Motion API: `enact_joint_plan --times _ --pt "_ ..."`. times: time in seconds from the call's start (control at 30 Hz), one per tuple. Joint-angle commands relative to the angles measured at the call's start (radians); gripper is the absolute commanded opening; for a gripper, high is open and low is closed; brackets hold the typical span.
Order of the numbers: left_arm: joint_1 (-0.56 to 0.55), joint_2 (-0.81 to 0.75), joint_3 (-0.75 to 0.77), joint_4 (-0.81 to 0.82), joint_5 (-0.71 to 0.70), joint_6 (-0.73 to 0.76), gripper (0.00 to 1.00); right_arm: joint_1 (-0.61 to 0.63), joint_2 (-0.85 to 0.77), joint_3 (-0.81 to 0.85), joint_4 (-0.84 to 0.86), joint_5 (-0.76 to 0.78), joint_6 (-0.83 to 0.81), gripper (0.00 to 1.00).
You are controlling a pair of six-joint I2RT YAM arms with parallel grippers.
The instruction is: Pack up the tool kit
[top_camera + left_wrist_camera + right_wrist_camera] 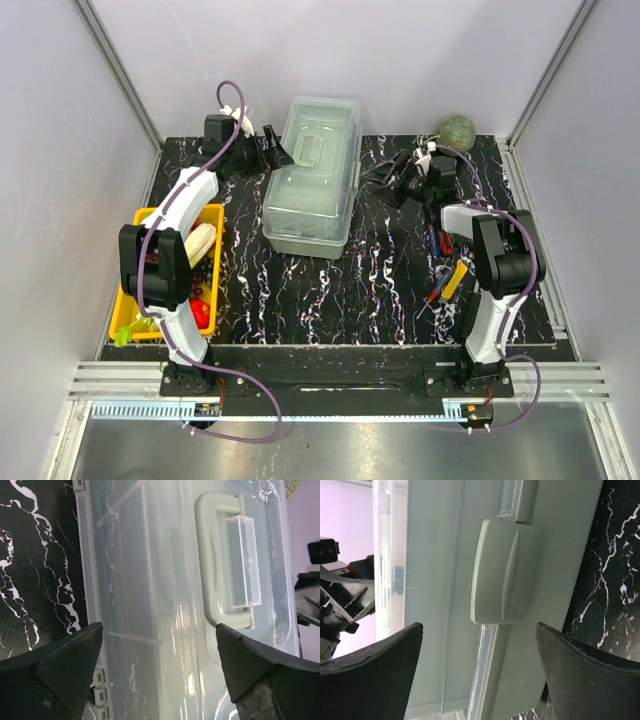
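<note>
The pale grey-green toolbox [312, 178] stands shut in the middle of the table, its translucent lid [165, 580] down and the handle [220, 565] lying flat on top. My left gripper [278, 150] hovers open at the box's back left, and its wrist view [160, 650] looks down on the lid. My right gripper [388, 177] is open at the box's right side, its jaws [480, 645] facing the closed side latch [505, 572] with nothing between them. Small hand tools [445, 280] with red, yellow and blue handles lie loose beside the right arm.
A yellow tray [128, 300] of produce sits at the left edge behind the left arm. A green ball [457, 130] rests at the back right corner. Bare dark table lies under the right gripper. Grey walls close in the table.
</note>
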Motion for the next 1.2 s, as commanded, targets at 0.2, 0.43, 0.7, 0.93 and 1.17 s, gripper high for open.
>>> enact_joint_plan --times 0.2,0.43,0.7,0.93,1.17 --pt "0.001 0.026 0.043 0.022 0.066 -0.037 0.99 -0.001 0.264 0.086 0.654 -0.148 0.397 0.99" --pt "0.001 0.026 0.038 0.017 0.094 -0.054 0.99 0.002 0.376 0.118 0.805 -0.139 0.496 0.99" --pt "0.001 0.052 0.046 -0.001 0.227 -0.066 0.99 0.022 0.464 0.198 1.007 -0.197 0.641 0.99" --pt "0.002 0.055 0.038 -0.013 0.246 -0.072 0.99 0.048 0.484 0.204 1.01 -0.226 0.64 0.99" --pt "0.001 0.066 0.041 -0.013 0.269 -0.088 0.98 0.08 0.482 0.227 1.021 -0.254 0.631 0.98"
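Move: Just to the right hand's left is the tool box's latch, about 5 cm left, 3 cm ahead and 2 cm lower. From that hand the lid handle is some 14 cm left and 5 cm ahead, and the blue screwdriver about 14 cm right, 11 cm back, down on the table. The left hand is by the hinge side, with the box's middle roughly 7 cm right, 3 cm back and 10 cm below it, and the lid handle about 6 cm right, straight across. Closing in on the latch, the right hand goes left and forward while sinking, about 5 cm in all, and rolls some 25 degrees so its tips lift from below level to slightly above; its lower finger comes against the latch's lower edge. The open left hand eases a couple of centimetres right, down and back against the hinge side of the lid, bracing it. Both grippers stay wide open. ##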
